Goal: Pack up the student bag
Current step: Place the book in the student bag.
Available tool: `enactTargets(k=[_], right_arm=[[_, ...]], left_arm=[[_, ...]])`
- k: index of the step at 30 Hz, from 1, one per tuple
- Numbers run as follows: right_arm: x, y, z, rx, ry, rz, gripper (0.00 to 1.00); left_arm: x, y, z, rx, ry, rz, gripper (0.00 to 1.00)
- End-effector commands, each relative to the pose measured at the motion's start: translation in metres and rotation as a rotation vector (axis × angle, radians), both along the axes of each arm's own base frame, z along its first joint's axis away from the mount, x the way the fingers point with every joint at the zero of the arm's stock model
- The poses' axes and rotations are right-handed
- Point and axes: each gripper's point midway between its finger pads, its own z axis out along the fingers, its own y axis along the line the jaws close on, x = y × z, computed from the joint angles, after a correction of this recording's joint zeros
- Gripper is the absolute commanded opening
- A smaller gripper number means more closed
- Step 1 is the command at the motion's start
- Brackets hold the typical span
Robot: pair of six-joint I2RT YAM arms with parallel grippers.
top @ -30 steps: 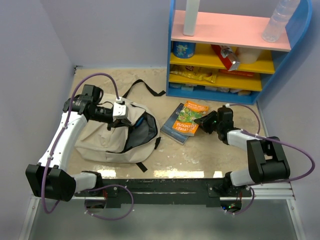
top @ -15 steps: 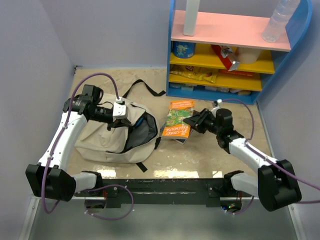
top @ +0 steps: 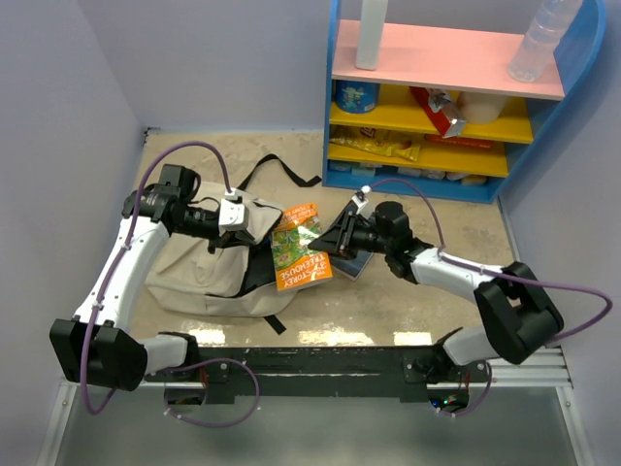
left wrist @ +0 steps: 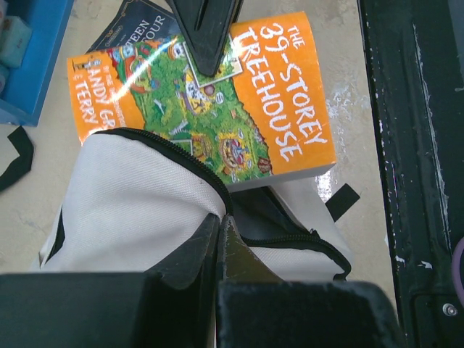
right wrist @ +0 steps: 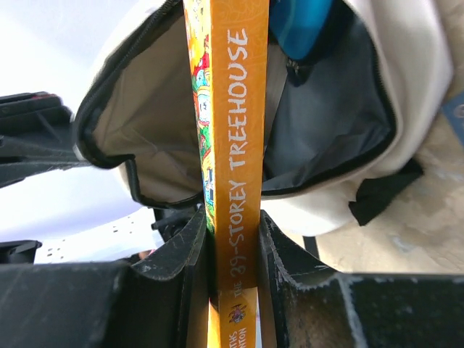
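The student bag (top: pixel 199 267), beige canvas with black straps, lies left of centre with its dark mouth facing right. My left gripper (top: pixel 250 230) is shut on the zipped rim of that mouth (left wrist: pixel 220 221) and holds it up. My right gripper (top: pixel 337 236) is shut on an orange book, "The 39-Storey Treehouse" (top: pixel 299 249). The jaws clamp it near the spine's middle. The book is held in front of the bag's opening (right wrist: pixel 145 138). Something blue (right wrist: pixel 301 25) shows inside the bag.
A dark blue book (top: pixel 353 264) lies on the table under my right arm. A blue shelf unit (top: pixel 335 116) with yellow and pink boards stands at the back right, with a bottle (top: pixel 541 39) on top. A black strap (top: pixel 281 170) trails behind the bag.
My right arm has lifted the orange book off the dark blue one and carried it left to the bag's mouth. The left arm has held still.
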Motion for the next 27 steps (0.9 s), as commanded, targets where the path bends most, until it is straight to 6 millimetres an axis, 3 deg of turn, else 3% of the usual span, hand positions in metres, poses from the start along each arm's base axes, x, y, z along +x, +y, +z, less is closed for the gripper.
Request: enactTargets(k=[1, 7, 11, 12, 14, 16, 22, 27], right_arm=[[0.0, 0.03, 0.024, 0.071, -0.014, 0.097, 0.0], [-0.006, 0.061, -0.003, 0.05, 0.066, 0.169, 0.0], [0.0, 0.082, 0.008, 0.111, 0.06, 0.236, 0.0], [0.006, 0.09, 0.021, 0.135, 0.031, 0.256, 0.0], [0.008, 0.097, 0.024, 0.153, 0.02, 0.31, 0.0], [0.011, 0.105, 0.042, 0.198, -0.029, 0.355, 0.0], [0.018, 0.116, 0.053, 0.262, -0.049, 0.415, 0.0], [0.04, 0.135, 0.056, 0.355, -0.054, 0.397, 0.0]], left_arm=[[-0.002, -0.01, 0.033, -0.098, -0.08, -0.047, 0.0], [-0.002, -0.011, 0.043, -0.112, -0.1, -0.042, 0.0], [-0.004, -0.011, 0.043, -0.111, -0.098, -0.046, 0.0], [-0.004, -0.011, 0.042, -0.109, -0.094, -0.043, 0.0], [-0.005, -0.011, 0.041, -0.108, -0.089, -0.044, 0.0], [-0.005, -0.011, 0.041, -0.103, -0.093, -0.047, 0.0], [-0.007, -0.01, 0.037, -0.095, -0.083, -0.049, 0.0], [-0.008, -0.01, 0.035, -0.097, -0.077, -0.05, 0.0]])
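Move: The right hand already holds the orange book, and the bag's open mouth lies about 10 cm to its left, 3 cm back and some 7 cm lower. The blue pouch in the mouth is roughly 10 cm left and 3 cm ahead of this hand. The dark-blue book lies about 6 cm to its right, 1 cm ahead, on the table. From the left hand, shut on the bag's flap, the mouth is some 7 cm right, 4 cm back and lower. Leftward by about 11 cm, the right hand carries the orange book over the bag's rim into the mouth, dipping some 5 cm and then rising almost as much while easing slightly forward. It swings about 20 degrees counter-clockwise and keeps its pinch on the book throughout. The left hand stays put, still pinching the flap to hold the mouth open. ##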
